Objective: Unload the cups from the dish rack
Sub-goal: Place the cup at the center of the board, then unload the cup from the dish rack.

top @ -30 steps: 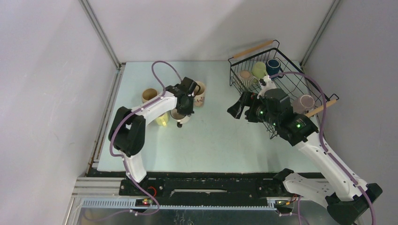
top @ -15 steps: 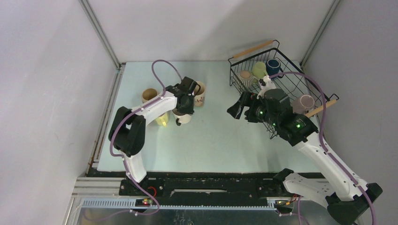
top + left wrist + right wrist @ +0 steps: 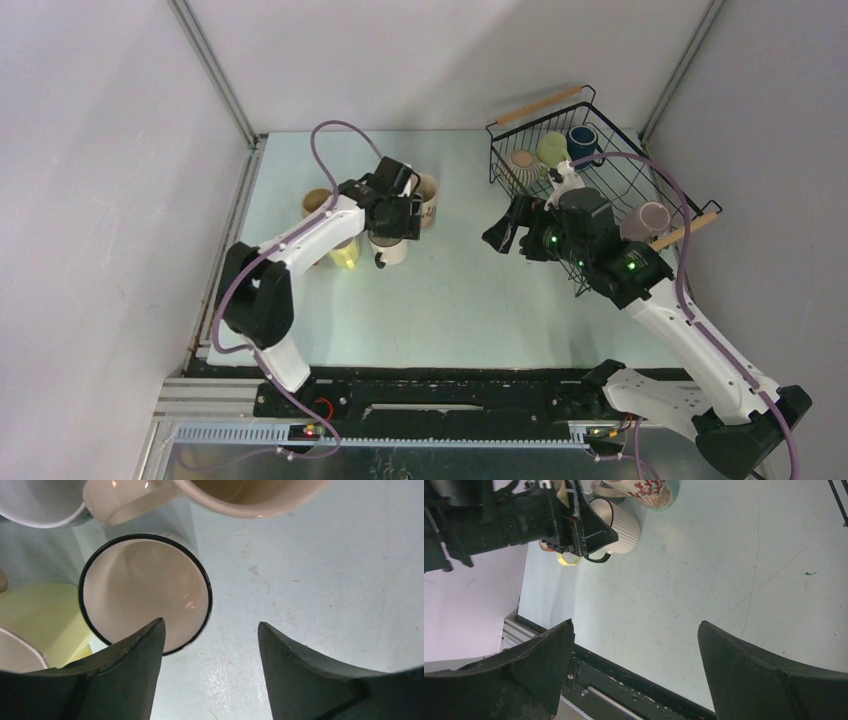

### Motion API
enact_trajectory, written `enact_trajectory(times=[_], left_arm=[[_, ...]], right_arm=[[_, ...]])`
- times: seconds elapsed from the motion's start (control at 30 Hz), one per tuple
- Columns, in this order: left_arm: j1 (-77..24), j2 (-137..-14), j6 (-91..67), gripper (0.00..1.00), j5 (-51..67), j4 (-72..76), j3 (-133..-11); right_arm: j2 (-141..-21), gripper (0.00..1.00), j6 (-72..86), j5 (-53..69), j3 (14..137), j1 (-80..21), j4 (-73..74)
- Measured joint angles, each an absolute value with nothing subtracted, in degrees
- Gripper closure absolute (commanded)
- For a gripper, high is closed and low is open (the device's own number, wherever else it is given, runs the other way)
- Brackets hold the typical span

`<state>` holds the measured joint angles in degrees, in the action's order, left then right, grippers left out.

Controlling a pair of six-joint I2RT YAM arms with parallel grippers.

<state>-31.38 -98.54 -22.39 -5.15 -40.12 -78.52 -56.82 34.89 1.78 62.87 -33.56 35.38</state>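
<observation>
My left gripper [image 3: 396, 216] [image 3: 210, 630] hangs open over a cluster of cups on the table's left side. Just below it stands a cream cup with a black rim [image 3: 145, 592] [image 3: 390, 250], upright. Its rim passes under my left fingertip, and part of the cup and bare table show between the jaws. Around it stand a tan cup [image 3: 318, 201], a floral cup [image 3: 428, 200] and a yellow cup [image 3: 345, 256] [image 3: 40, 615]. The black wire dish rack [image 3: 500, 172] holds ribbed beige [image 3: 523, 163], yellow-green [image 3: 552, 148], dark blue [image 3: 582, 140] and mauve-pink [image 3: 650, 218] cups. My right gripper [image 3: 500, 236] [image 3: 634, 630] is open and empty beside the rack.
The rack has two wooden bar handles, one at the back [image 3: 540, 105] and one at the right [image 3: 685, 232]. The table's near edge has a black rail [image 3: 634, 690]. Grey walls close in the table on the left and right.
My left gripper has opened and let go of the cream cup, then shifted slightly back and up. The right arm has barely moved.
</observation>
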Motion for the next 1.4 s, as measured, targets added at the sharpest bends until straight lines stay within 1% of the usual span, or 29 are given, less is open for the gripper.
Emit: enact_trajectory(times=[0.1, 0.13, 0.17, 0.2, 0.37, 0.53, 0.77, 1.0, 1.23, 1.4], left_arm=[[-31.38, -95.61, -22.0, 0.14, -4.05, -40.34, -78.52], [-31.38, -94.5, -21.89, 0.06, -3.66, -40.42, -78.52], [-31.38, -93.51, -21.8, 0.01, -3.25, -40.47, -78.52], [-31.35, -92.05, -21.8, 0.0, -2.7, -40.51, -78.52], [-31.38, -85.14, -21.3, 0.0, 0.45, -39.9, -78.39], [-31.38, -76.95, -20.84, 0.0, 4.51, -36.93, -75.72], [-31.38, -68.77, -20.45, 0.0, 9.26, -33.3, -69.97], [-31.48, -65.98, -20.45, 0.0, 11.46, -30.85, -64.66], [-31.75, -65.21, -20.45, 0.0, 13.54, -29.63, -63.61], [-31.86, -63.57, -20.45, 0.0, 14.55, -29.21, -62.61]], right_arm=[[-56.88, 0.0, 34.96, 1.76, 62.87, -33.56, 35.4], [-56.99, 0.0, 34.96, 1.72, 62.87, -33.56, 35.4], [-57.14, 0.0, 34.96, 1.69, 62.89, -33.56, 35.42], [-57.49, 0.0, 34.96, 1.56, 62.94, -33.56, 35.44], [-59.51, 0.0, 34.92, 1.1, 64.18, -33.56, 36.01], [-61.1, 0.0, 34.83, 0.19, 67.16, -32.97, 36.62], [-63.86, 0.0, 34.48, -0.8, 70.5, -27.33, 38.0], [-68.16, 0.0, 32.38, -2.96, 77.01, -17.93, 42.7], [-76.77, 0.0, 29.82, -7.92, 85.3, -11.38, 47.9], [-81.87, 0.0, 28.38, -11.18, 87.81, -5.91, 50.46]])
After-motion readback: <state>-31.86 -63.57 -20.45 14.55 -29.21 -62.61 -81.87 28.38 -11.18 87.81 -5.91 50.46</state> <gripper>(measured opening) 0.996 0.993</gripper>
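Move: The black-rimmed cup stands on the board about 4 cm left of the left hand and 6 cm below it, level fore and aft; the floral mug is some 9 cm ahead and 2 cm to the right, the yellow mug about 13 cm left and 1 cm back. From the right hand, the pink cup in the rack lies roughly 22 cm right, 11 cm ahead and 18 cm below; the navy mug is about 10 cm right and 25 cm ahead, the green mug 4 cm right and 24 cm ahead. Already lifting away from the black-rimmed cup, the left hand spreads its fingers fully and climbs about 14 cm, drawing back some 9 cm towards its base while the wrist tilts the fingers up and rolls its left side down. Meanwhile the empty right hand, kept wide open, eases forward and then sweeps right over the rack towards the pink cup, about 17 cm right and 13 cm forward with little change of height, the wrist turning some 35 degrees clockwise and rolling its left side down. ##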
